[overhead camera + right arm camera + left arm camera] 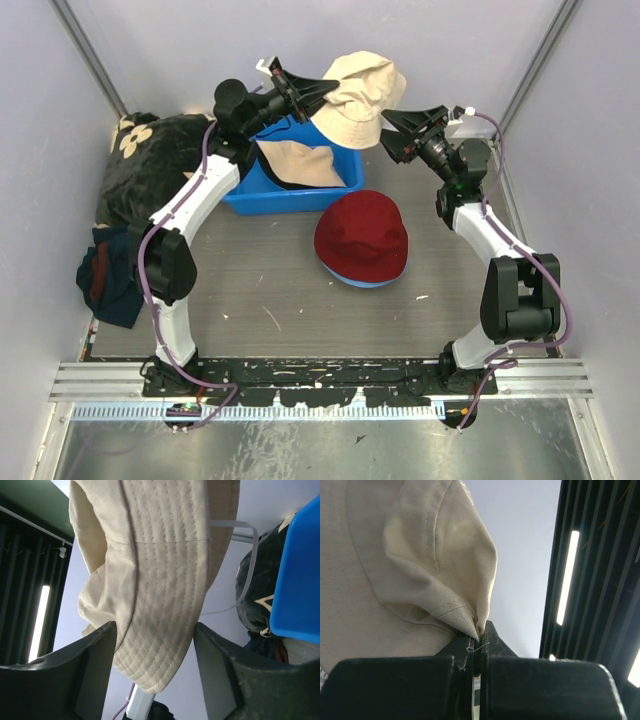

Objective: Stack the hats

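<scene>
My left gripper point(328, 93) holds a cream-beige hat point(362, 95) in the air above the back of the table. In the left wrist view the left gripper point(480, 639) is shut on a fold of that hat point(395, 555). My right gripper point(393, 122) is at the hat's right side. In the right wrist view the right gripper point(155, 647) is open, and the stitched brim of the hat point(160, 555) hangs between its fingers. A second cream-beige hat point(300, 163) lies in the blue bin point(262, 200). The dark red hat point(362, 235) sits on the light blue hat point(366, 283).
A black blanket with cream flowers point(150, 165) is heaped at the back left, with a navy cloth with red trim point(110, 275) in front of it. The right wrist view shows the blue bin's corner point(300, 575) and the blanket point(255, 600) at its right.
</scene>
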### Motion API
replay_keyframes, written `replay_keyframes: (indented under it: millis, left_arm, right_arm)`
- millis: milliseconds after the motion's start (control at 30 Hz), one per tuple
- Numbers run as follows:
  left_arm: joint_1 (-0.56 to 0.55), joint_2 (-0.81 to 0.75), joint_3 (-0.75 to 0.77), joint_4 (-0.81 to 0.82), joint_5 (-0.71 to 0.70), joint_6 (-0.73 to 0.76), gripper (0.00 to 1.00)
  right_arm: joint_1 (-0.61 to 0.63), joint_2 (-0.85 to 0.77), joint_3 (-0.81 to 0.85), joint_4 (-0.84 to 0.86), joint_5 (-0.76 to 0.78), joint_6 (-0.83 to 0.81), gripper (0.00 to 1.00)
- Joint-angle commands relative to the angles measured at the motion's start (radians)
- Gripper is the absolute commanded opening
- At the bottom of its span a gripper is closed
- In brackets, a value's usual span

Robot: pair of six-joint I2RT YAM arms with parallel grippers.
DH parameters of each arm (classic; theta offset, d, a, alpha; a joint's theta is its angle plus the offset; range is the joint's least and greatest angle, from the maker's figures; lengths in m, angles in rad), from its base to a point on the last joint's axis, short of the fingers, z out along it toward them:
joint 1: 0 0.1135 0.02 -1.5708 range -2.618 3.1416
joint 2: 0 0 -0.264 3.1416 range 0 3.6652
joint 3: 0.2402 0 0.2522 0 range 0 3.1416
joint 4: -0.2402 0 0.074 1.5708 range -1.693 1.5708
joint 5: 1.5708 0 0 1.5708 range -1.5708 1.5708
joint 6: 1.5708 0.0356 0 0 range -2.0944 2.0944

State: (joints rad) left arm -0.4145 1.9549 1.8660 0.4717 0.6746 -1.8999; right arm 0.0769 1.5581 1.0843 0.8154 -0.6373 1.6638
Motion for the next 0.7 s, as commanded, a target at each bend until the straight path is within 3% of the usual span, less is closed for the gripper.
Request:
replay_keyframes:
  millis: [0, 133, 167, 333, 533, 667]
  left_arm:
    - [0.006, -0.070, -0.074, 0.089, 0.000, -0.016, 0.00]
    - [0.020, -0.097, -0.141, 0.113, -0.003, -0.008, 0.00]
    - [0.027, -0.106, -0.159, 0.117, -0.003, -0.004, 0.00]
    - [0.104, -0.154, -0.253, 0.121, 0.042, 0.047, 0.03]
    - [0.197, -0.243, -0.307, -0.081, 0.119, 0.261, 0.38]
    - [0.227, -0.300, -0.427, -0.076, 0.135, 0.296, 0.40]
  right_arm:
    - [0.013, -0.005, 0.069, 0.058, 0.026, -0.001, 0.56]
    - [0.029, 0.020, 0.121, 0.043, 0.021, 0.001, 0.10]
    - [0.030, 0.018, 0.128, 0.033, 0.019, -0.003, 0.02]
    - [0.032, -0.063, 0.114, -0.081, 0.011, -0.041, 0.01]
    - [0.067, -0.116, 0.128, -0.223, -0.006, -0.063, 0.01]
    - [0.108, -0.122, 0.124, -0.254, -0.008, -0.073, 0.01]
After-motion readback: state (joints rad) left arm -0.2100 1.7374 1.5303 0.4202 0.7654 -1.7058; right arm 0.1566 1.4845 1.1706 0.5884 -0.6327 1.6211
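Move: The left hand still holds the beige hat, whose middle hangs some 7 cm to its right and 4 cm lower. The red hat on the stand lies about 14 cm back, 6 cm to its right and 30 cm below. The blue bin is roughly 8 cm ahead, 10 cm left and 43 cm down. From the right hand the beige hat's middle is about 5 cm left, 2 cm ahead and 4 cm higher, its brim already between the open fingers; the red hat is 14 cm back, 5 cm left, 20 cm below. The right fingers shut on the near brim of the beige hat and keep hold, the hand rising a little and then easing left and back about 3 cm. The left hand, still pinching the other edge, sinks some 5 cm, then swings about 10 cm left, away from the right hand, turning slightly counter-clockwise as its fingers open roughly a third of the way around the hat's edge. ##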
